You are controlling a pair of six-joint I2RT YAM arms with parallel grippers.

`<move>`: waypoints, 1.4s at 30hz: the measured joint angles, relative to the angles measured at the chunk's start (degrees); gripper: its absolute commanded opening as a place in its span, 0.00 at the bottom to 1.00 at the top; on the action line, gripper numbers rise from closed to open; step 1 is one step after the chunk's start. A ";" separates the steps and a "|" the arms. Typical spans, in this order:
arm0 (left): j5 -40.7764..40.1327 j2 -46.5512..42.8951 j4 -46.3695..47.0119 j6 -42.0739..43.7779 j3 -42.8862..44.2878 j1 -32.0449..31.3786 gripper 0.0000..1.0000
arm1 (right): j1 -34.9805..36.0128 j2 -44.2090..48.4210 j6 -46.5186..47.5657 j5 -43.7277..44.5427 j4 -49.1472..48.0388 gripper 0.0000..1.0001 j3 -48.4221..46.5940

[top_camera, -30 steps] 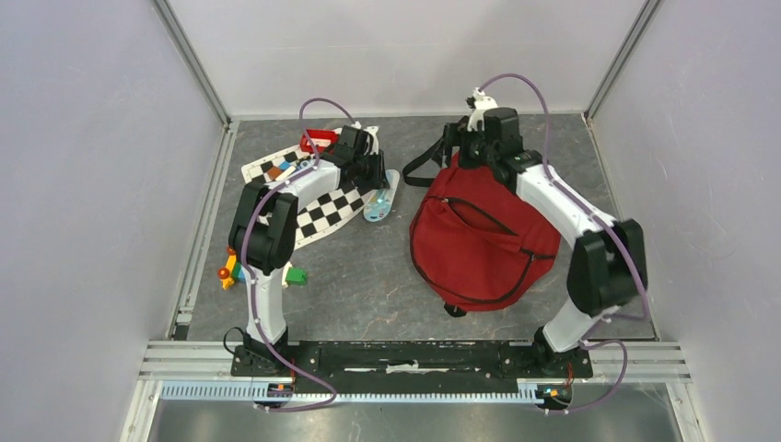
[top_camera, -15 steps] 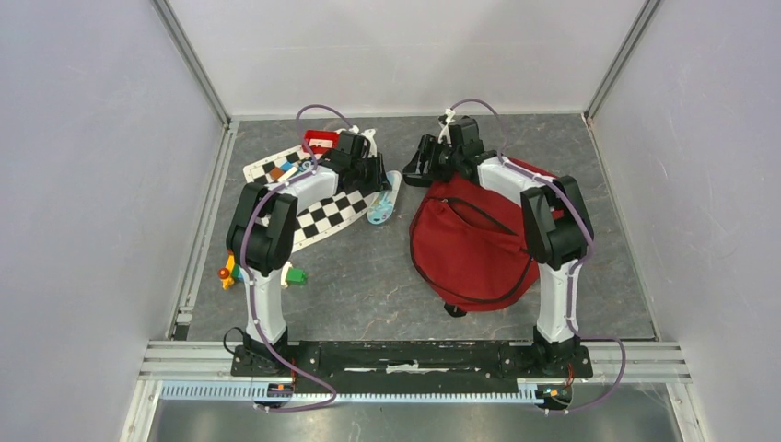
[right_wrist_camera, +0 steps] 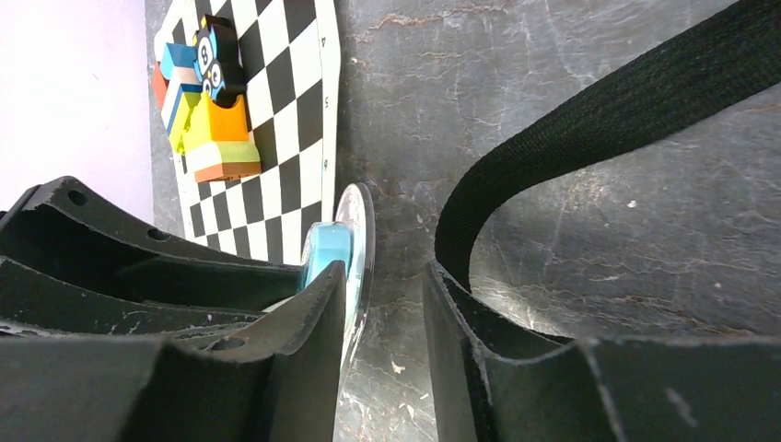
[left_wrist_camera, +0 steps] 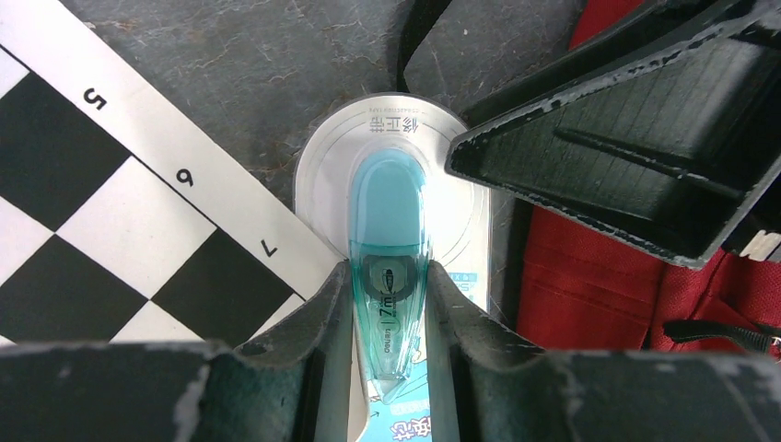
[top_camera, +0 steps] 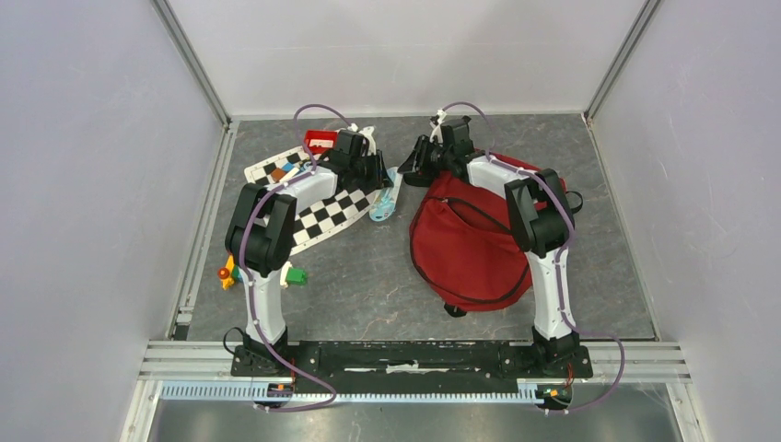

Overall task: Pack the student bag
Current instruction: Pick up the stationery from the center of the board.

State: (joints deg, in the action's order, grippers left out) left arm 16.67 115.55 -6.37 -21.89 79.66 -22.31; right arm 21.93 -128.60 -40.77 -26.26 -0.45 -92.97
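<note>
The student bag (top_camera: 474,244), a large dark-red backpack, lies flat on the right of the table, and its red fabric (left_wrist_camera: 589,285) shows in the left wrist view. Its black strap (right_wrist_camera: 589,138) curves across the table just outside my right fingers. My left gripper (left_wrist_camera: 390,304) is shut on a teal correction tape in a clear blister pack (left_wrist_camera: 390,212), which lies between the chessboard and the bag (top_camera: 380,204). My right gripper (right_wrist_camera: 385,304) is low beside it, its jaws a narrow gap apart with the edge of the pack between them.
A checkered chessboard sheet (top_camera: 322,212) lies left of the tape, with coloured toy blocks (right_wrist_camera: 207,101) on it. A small red box (top_camera: 320,140) sits at the back. More blocks (top_camera: 230,272) and a green piece (top_camera: 296,274) lie near the left arm.
My right arm swung left from over the bag's top to beside the left gripper, and its jaws narrowed. The left gripper kept its hold on the tape, hardly moving.
</note>
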 measured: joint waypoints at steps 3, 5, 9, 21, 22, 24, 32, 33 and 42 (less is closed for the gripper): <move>0.00 0.00 0.11 -0.02 -0.02 0.00 0.02 | 0.22 -0.55 -0.20 -1.03 -0.37 0.32 -0.13; 0.00 0.00 0.11 -0.02 -0.02 0.00 0.02 | 0.39 -0.92 -0.44 -2.25 -1.51 0.24 -0.26; 0.09 -0.02 0.17 -0.22 -0.04 0.20 0.04 | 0.72 -0.96 -0.02 -3.30 -3.02 0.03 -0.81; 1.60 -5.88 2.16 -3.61 -2.40 1.46 1.00 | 0.44 0.90 3.52 -3.72 -5.09 0.00 -1.60; 1.46 -7.63 2.08 -3.63 -3.15 1.51 1.00 | 0.33 1.99 4.02 -3.37 -5.05 0.00 -1.18; 1.40 -10.97 1.70 -3.61 -4.00 1.66 1.00 | -0.22 5.29 5.25 -2.91 -4.87 0.00 0.26; 4.92 -25.22 -0.92 -3.82 -6.84 2.01 1.00 | -5.95 27.12 9.38 -2.21 -5.16 0.00 8.76; 5.84 -26.60 -1.20 -4.04 -7.45 1.99 1.00 | -6.54 29.99 9.42 -2.19 -5.11 0.00 10.14; 19.91 -34.03 2.12 -12.41 -15.10 1.97 1.00 | -6.40 50.53 6.01 -8.37 -5.51 0.00 21.84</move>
State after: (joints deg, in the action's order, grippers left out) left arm 36.58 81.52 -4.25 -34.30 64.55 -20.34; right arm 15.53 -78.06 -34.76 -34.63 -5.96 -71.13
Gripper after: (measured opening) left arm 0.993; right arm 0.014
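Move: The correction-tape pack is already pinched by the left fingers, its middle roughly 2 cm back of that hand and 2 cm lower. From the right hand that middle is about 5 cm to the left, 5 cm back and 3 cm below. The chessboard's middle lies about 14 cm left and 3 cm back of the left hand. The red bag's middle is some 17 cm right and 14 cm back of the right hand, its black strap about 4 cm right and 2 cm ahead. Leftward by about 2 cm, the right hand brings its half-open fingers over the pack's far right edge and shuts on it while the left keeps its pinch. The left then opens wide, lets go and withdraws up and back. The right carries the pack up nearly 30 cm, back and rightward towards the bag, fingers tipping up some 35 degrees. ##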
